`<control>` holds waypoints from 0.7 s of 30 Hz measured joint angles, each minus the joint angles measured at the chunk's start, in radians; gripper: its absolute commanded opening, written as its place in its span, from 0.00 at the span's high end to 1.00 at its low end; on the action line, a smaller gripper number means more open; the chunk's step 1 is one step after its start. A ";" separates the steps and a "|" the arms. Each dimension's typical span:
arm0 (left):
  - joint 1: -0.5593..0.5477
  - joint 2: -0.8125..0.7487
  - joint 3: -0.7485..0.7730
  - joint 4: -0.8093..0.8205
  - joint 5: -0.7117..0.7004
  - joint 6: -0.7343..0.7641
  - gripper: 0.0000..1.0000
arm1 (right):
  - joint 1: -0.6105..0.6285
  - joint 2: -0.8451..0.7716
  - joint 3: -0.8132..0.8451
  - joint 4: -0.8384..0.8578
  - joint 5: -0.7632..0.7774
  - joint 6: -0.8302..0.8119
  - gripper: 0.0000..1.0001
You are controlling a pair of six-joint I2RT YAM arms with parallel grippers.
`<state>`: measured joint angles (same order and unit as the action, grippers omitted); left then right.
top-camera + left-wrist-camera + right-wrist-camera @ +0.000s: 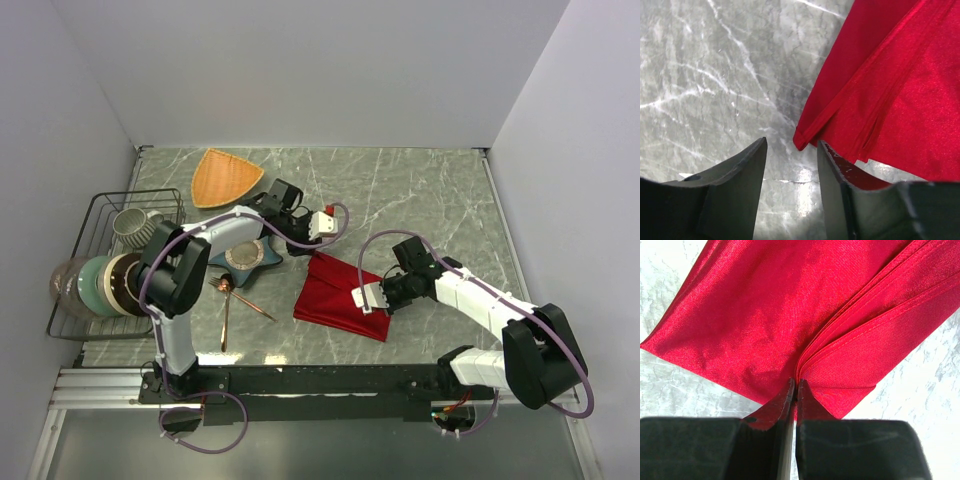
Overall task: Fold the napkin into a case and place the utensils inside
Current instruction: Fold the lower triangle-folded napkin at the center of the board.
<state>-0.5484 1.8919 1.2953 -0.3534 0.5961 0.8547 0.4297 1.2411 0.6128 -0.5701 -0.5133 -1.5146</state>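
The red napkin (pixel 335 290) lies folded in layers on the marble table, right of centre. My right gripper (pixel 368 298) is at its right edge, shut on the layered folds (pixel 796 386) where they meet. My left gripper (pixel 327 222) hovers at the napkin's far corner. In the left wrist view its fingers (pixel 740 170) stand apart over bare marble, and the napkin's corner (pixel 801 142) lies just ahead of the tips, touching neither. The copper utensils (pixel 238 298) lie loose on the table left of the napkin, apart from it.
A blue star-shaped dish (pixel 250 258) sits under my left forearm. An orange triangular plate (pixel 222 177) lies at the back left. A wire rack (pixel 100 215) with bowls and plates stands along the left edge. White walls close in the table on three sides.
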 measured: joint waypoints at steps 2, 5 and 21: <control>-0.007 0.005 0.007 -0.010 0.000 0.015 0.57 | 0.000 0.000 0.000 0.000 0.000 0.002 1.00; -0.017 0.015 0.019 -0.018 0.000 0.034 0.58 | 0.000 0.000 0.000 0.001 -0.001 0.003 1.00; -0.061 0.050 0.032 -0.048 -0.015 0.105 0.87 | 0.000 -0.005 0.000 0.001 -0.003 0.006 1.00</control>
<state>-0.6090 1.9423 1.3273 -0.4019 0.5808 0.9600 0.4297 1.2362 0.6128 -0.5694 -0.5167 -1.5085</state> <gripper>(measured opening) 0.170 0.067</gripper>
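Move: The napkin's far left corner lies just under the left hand's open fingers, about 2 cm to the hand's right, 1 cm back and 2 cm below. Also from the left hand, the blue star dish sits some 16 cm to its left and 2 cm back, and the fold pinched by the right hand about 19 cm to its right and 16 cm back. From the right hand, that corner is roughly 15 cm ahead and 17 cm to the left. Easing down, back and to its right by about 3 cm in all, the left hand brings its fingers onto the napkin's far left corner, turning slightly clockwise. Its half-open fingers narrow slowly on the way, then close quickly as the descent stops, pinching the corner. The right hand stays put, still gripping the fold at the near right. ##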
